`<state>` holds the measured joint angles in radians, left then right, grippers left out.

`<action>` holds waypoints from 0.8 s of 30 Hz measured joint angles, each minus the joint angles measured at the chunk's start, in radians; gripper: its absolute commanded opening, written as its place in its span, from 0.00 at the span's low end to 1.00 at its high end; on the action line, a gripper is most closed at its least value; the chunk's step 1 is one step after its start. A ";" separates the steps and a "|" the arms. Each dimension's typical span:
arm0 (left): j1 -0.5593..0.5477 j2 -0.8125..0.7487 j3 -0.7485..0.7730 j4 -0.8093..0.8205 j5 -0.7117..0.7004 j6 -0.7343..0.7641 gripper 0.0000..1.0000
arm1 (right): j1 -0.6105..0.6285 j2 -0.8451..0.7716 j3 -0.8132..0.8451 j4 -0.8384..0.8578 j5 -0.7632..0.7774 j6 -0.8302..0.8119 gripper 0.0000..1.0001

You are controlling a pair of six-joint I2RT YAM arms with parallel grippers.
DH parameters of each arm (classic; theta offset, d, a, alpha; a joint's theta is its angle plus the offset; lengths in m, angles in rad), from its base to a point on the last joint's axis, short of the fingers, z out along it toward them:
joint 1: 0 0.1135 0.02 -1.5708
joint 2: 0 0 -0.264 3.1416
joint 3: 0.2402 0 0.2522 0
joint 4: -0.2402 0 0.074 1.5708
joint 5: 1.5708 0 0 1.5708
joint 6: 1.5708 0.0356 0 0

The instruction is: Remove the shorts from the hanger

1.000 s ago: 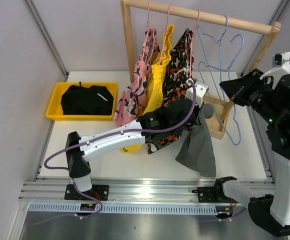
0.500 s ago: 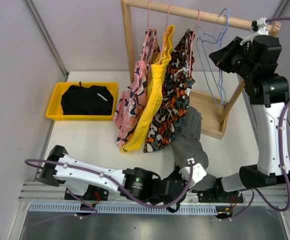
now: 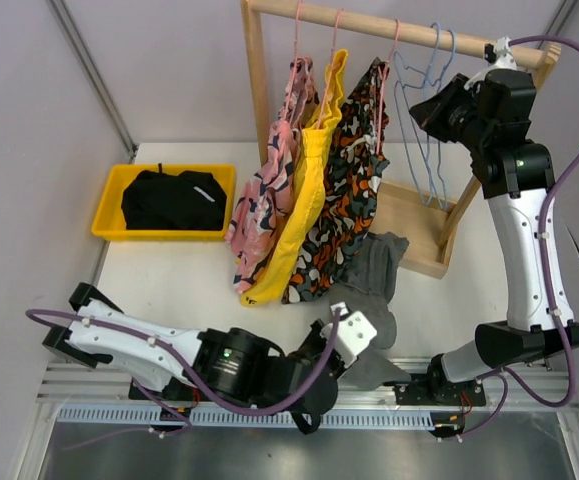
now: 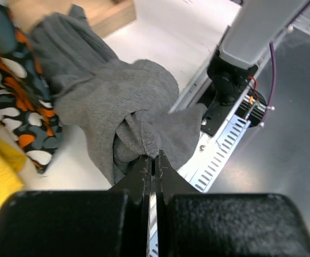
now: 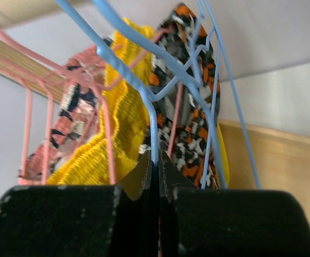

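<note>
The grey shorts (image 3: pixel 377 268) hang over the table near the front edge; my left gripper (image 3: pixel 362 330) is shut on a fold of them (image 4: pixel 144 128). My right gripper (image 3: pixel 427 108) is shut on the wire of an empty blue hanger (image 5: pixel 153 134) on the wooden rail (image 3: pixel 399 30). Pink shark-print shorts (image 3: pixel 269 175), yellow shorts (image 3: pixel 309 175) and camouflage shorts (image 3: pixel 354 170) hang on pink hangers. Black shorts (image 3: pixel 169 198) lie in the yellow bin (image 3: pixel 109 205).
The wooden rack's base (image 3: pixel 414 225) stands behind the grey shorts. A second empty blue hanger (image 3: pixel 447 60) hangs by my right gripper. The metal rail (image 3: pixel 269 385) runs along the table's near edge.
My left gripper has drawn the grey shorts nearer the front edge and the arm has folded low. My right gripper has moved over to the rail with the blue hanger.
</note>
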<state>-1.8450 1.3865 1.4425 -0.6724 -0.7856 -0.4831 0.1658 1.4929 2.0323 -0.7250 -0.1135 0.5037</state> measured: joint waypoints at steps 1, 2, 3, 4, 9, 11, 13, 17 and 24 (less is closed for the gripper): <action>-0.001 -0.005 0.025 -0.032 -0.014 -0.005 0.00 | -0.001 -0.003 -0.018 0.000 0.000 -0.001 0.00; -0.001 -0.011 0.056 -0.072 -0.035 -0.006 0.00 | -0.003 -0.005 -0.037 0.003 -0.001 -0.003 0.02; -0.002 -0.017 0.087 -0.105 -0.053 -0.006 0.00 | -0.004 -0.010 -0.052 0.017 -0.001 -0.005 0.18; -0.002 -0.027 0.125 -0.140 -0.077 -0.006 0.00 | -0.006 -0.016 -0.066 0.029 -0.002 -0.006 0.28; 0.027 -0.140 0.279 -0.259 -0.176 0.026 0.00 | -0.029 -0.090 -0.185 0.035 -0.002 -0.011 0.99; 0.071 -0.198 0.323 -0.285 -0.192 0.066 0.00 | -0.041 -0.119 -0.224 0.033 0.001 -0.016 0.99; 0.121 -0.233 0.385 -0.319 -0.202 0.109 0.00 | -0.052 -0.143 -0.244 0.029 0.003 -0.019 0.99; 0.247 -0.223 0.591 -0.372 -0.208 0.234 0.00 | -0.075 -0.216 -0.289 0.020 0.012 -0.033 0.99; 0.608 -0.213 0.738 -0.319 -0.165 0.502 0.00 | -0.116 -0.377 -0.343 -0.006 0.051 -0.070 0.99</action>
<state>-1.2373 1.1736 2.1807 -0.9916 -0.9508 0.0189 0.0498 1.1164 1.6894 -0.7315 -0.0620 0.4339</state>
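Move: The left hand already holds the grey shorts. The yellow bin they are taken to lies about 48 cm ahead, 47 cm left and 27 cm down; the pink shorts hang about 37 ahead and 14 left, the yellow shorts 35 ahead and 4 left, both at about hand height. The right hand pinches a blue hanger centred about 2 cm ahead and 3 right; the camo shorts hang some 12 cm left, level fore-and-aft, 15 lower. Up, left and forward in one fast sweep of about 40 cm, the left hand carries the pinched grey shorts towards the yellow bin's side, passing in front of the hanging shorts and swinging round counter-clockwise some 40 degrees. The right hand dips slightly while its fingers spread wide and let go of the blue hanger, then draws back and to the right, away from it. ##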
